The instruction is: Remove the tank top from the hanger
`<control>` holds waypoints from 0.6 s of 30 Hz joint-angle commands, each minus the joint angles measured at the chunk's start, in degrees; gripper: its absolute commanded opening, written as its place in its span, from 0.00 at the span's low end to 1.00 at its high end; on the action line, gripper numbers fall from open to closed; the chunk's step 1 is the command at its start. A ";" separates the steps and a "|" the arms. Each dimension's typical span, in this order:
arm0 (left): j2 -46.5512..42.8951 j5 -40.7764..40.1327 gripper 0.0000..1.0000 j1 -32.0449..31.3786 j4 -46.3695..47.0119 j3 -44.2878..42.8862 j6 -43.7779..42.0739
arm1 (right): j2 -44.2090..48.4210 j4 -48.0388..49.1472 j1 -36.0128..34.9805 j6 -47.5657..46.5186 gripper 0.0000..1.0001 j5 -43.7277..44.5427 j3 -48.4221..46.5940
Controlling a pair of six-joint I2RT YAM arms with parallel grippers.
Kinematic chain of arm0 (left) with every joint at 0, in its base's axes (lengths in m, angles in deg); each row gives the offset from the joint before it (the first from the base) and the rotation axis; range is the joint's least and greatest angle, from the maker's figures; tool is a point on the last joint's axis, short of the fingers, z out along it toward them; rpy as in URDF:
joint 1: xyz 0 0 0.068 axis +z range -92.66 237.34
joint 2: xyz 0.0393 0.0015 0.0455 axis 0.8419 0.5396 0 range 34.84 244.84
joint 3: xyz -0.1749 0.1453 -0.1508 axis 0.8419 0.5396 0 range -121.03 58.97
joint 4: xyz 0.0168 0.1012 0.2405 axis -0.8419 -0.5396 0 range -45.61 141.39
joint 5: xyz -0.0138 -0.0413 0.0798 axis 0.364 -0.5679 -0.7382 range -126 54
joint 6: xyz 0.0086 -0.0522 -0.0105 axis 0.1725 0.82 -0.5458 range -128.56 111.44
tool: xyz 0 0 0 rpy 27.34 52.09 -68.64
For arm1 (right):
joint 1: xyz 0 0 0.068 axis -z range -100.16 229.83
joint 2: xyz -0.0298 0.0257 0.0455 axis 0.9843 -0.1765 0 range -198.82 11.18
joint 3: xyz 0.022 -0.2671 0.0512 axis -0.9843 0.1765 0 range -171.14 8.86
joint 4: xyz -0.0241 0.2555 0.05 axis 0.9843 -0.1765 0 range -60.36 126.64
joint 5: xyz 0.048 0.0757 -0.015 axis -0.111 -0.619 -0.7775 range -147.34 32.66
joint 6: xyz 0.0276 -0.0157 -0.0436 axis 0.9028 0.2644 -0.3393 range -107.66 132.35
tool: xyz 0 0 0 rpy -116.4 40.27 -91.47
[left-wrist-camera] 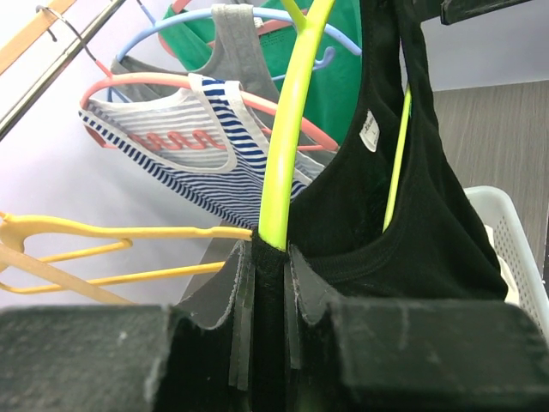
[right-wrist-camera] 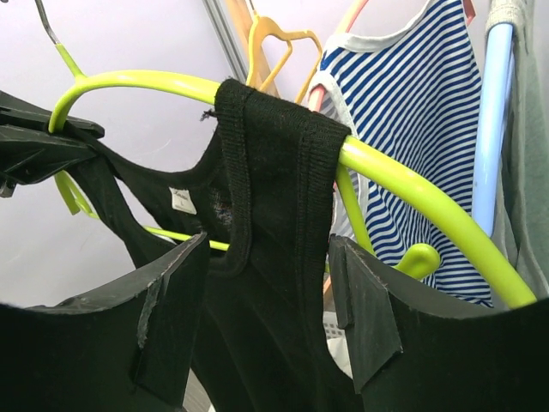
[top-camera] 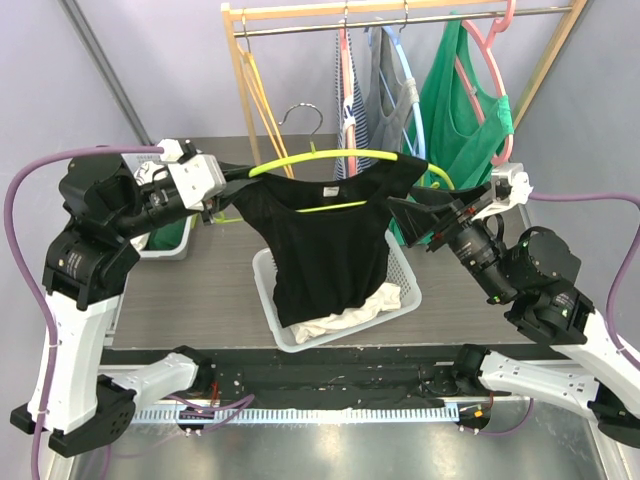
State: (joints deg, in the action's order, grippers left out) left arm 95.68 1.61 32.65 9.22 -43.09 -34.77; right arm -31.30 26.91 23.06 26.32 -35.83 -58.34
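A black tank top hangs on a lime green hanger held in the air above a white basket. My left gripper grips the hanger's left end. In the left wrist view its jaws are shut on the green arm, with black strap fabric pinched in as well. My right gripper is at the right shoulder. In the right wrist view the black strap drapes over the hanger. That strap runs down between the open fingers of the right gripper, with a gap on each side.
The white basket under the tank top holds a white cloth. Behind stands a wooden clothes rack with striped, grey and green tops on hangers. A white bin with green cloth in it sits at the table's left.
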 commanded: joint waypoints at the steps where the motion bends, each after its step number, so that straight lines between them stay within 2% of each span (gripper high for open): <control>1: -0.11 2.91 0.00 -0.10 3.59 -3.50 0.90 | 0.03 2.79 0.00 0.88 0.65 2.30 0.67; 5: -0.28 3.35 0.00 -0.18 3.41 -2.71 1.34 | -1.11 3.67 0.08 -0.09 0.61 1.51 -1.00; 6: -0.37 3.35 0.00 -0.10 3.33 -2.36 1.26 | -1.46 4.11 0.00 -0.09 0.51 1.42 -1.18; 8: -0.46 3.18 0.00 -0.10 3.33 -2.27 1.17 | -1.73 4.81 0.08 -0.09 0.37 0.98 -1.27; 9: -0.46 3.18 0.00 -0.18 3.33 -2.00 1.17 | -1.99 4.99 0.08 -0.18 0.23 0.81 -1.44; 12: -0.55 3.09 0.00 -0.10 3.24 -1.74 0.99 | -2.17 5.17 0.08 0.08 0.04 0.46 -1.79; 18: -1.34 -0.07 0.00 -0.10 3.24 1.24 -2.24 | 0.37 2.45 0.08 1.66 0.01 -0.34 -3.37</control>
State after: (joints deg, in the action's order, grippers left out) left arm 95.92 3.01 32.65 8.41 -43.03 -34.71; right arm -32.92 29.01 23.06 26.50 -35.76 -58.19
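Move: The black tank top's right-hand strap runs down between the right hand's open fingers, its middle about 2 cm ahead, 1 cm left and 1 cm above. The yellow-green hanger's arm passes about 3 cm ahead, 1 cm left and 4 cm above that hand. The striped tank top hangs some 18 cm ahead, 10 cm left, slightly higher; the grey basket is about level fore and aft, 12 cm left, 35 cm below. From the left hand, the strap lies about 30 cm right, 2 cm ahead and slightly lower. Left and slightly forward, barely 1 cm in all, the right hand edges in beneath the hanger arm while its fingers go from about two-thirds open to nearly shut, pinching the strap cloth just below the arm; the wrist doesn't turn. The left hand stays nearly in place and keeps its grip on the opposite strap and the hanger. ##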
